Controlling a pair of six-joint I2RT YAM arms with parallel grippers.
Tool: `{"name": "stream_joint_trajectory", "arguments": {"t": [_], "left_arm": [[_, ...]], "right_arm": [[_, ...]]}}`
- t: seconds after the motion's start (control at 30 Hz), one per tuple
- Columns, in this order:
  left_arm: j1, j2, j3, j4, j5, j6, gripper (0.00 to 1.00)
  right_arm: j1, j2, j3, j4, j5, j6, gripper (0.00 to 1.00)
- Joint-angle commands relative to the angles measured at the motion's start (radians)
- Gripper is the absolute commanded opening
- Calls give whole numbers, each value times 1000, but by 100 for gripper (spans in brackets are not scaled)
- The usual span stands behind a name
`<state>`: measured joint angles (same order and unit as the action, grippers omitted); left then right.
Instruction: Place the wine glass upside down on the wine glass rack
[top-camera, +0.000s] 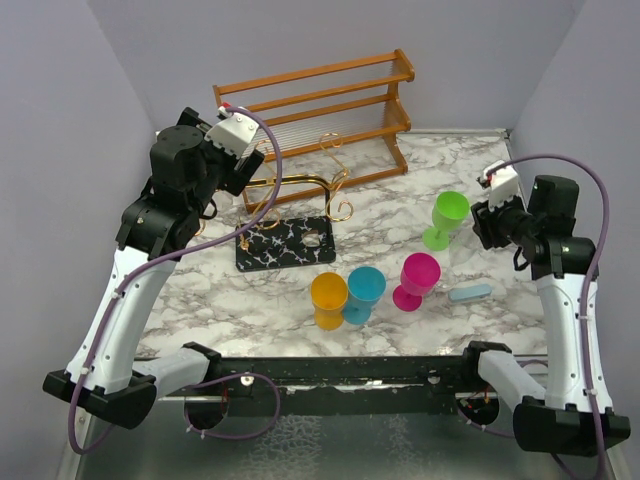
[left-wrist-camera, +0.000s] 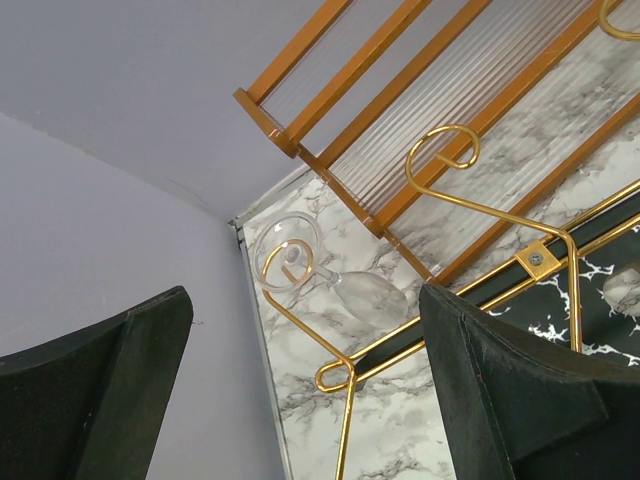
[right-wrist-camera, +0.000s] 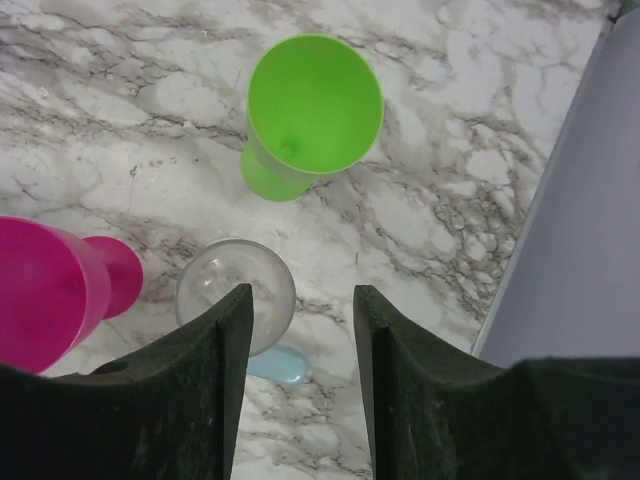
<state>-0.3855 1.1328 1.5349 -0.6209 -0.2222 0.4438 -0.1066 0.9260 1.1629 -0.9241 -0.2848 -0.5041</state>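
Observation:
The wine glass rack (top-camera: 300, 190) is gold wire with scroll arms on a black white-veined base (top-camera: 272, 248). In the left wrist view a clear wine glass (left-wrist-camera: 368, 297) hangs upside down, its foot (left-wrist-camera: 288, 252) caught in a gold scroll arm (left-wrist-camera: 300, 325). My left gripper (left-wrist-camera: 305, 300) is open and empty, above and apart from that glass; in the top view it (top-camera: 238, 168) is at the rack's left end. My right gripper (right-wrist-camera: 302, 295) is half-closed and empty above the marble, just right of a second clear glass (right-wrist-camera: 228, 285) standing upright.
An orange-brown wooden shelf (top-camera: 320, 95) stands behind the rack. Green (top-camera: 446, 218), pink (top-camera: 416, 280), blue (top-camera: 363, 293) and orange (top-camera: 328, 298) cups stand mid-table. A light blue piece (top-camera: 470, 292) lies at the right. Grey walls close in on both sides.

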Motion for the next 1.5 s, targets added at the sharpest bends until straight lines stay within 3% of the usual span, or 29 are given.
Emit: {"name": "stream_joint_trajectory", "arguments": {"t": [0.0,0.17,0.53,0.67,0.8,1.03,1.23,1.47], "left_arm": [[9,-17,-7,29,23,-17,99],[9,-18,-6,30,29,-22,99],[11,-11,-1,26,29,-17,99],[10,-2,4,24,31,-17,99],[11,6,8,23,37,-17,99],[11,8,7,21,43,-16,99],[11,5,-11,30,42,-15,99],[32,17,11,17,116,-80,99]], "right_arm": [[-5,36,-8,-60,17,-9,41],[-5,72,-22,-53,13,-5,35],[-4,140,-42,-32,42,-4,31],[-4,149,-58,-24,42,-4,20],[-4,147,-59,-21,71,-8,2],[-4,111,-25,76,297,1,1],[-4,138,55,213,358,50,1],[-4,178,104,496,537,4,1]]}}
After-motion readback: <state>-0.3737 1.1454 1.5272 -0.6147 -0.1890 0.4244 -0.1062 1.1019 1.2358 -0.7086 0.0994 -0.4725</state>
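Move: The clear wine glass stands upright under the right hand, its middle about 3 cm to the left, level fore and aft, and some 12 cm below. The green goblet is about 7 cm ahead and 6 cm left. The magenta goblet sits roughly 6 cm back and 13 cm left, and the pale blue block about 6 cm back and 2 cm left, low on the table. From the left hand, the glass lies some 41 cm right, 10 cm back and 28 cm below. The half-open right fingers come down about 6 cm, tipping steeper by some 15 degrees, and shut on the right wall of the clear glass's bowl near the rim. Keeping that pinch, the hand carries the glass up about 8 cm while swinging right and forward past the green goblet, levelling the wrist and turning it clockwise by around 20 degrees. ##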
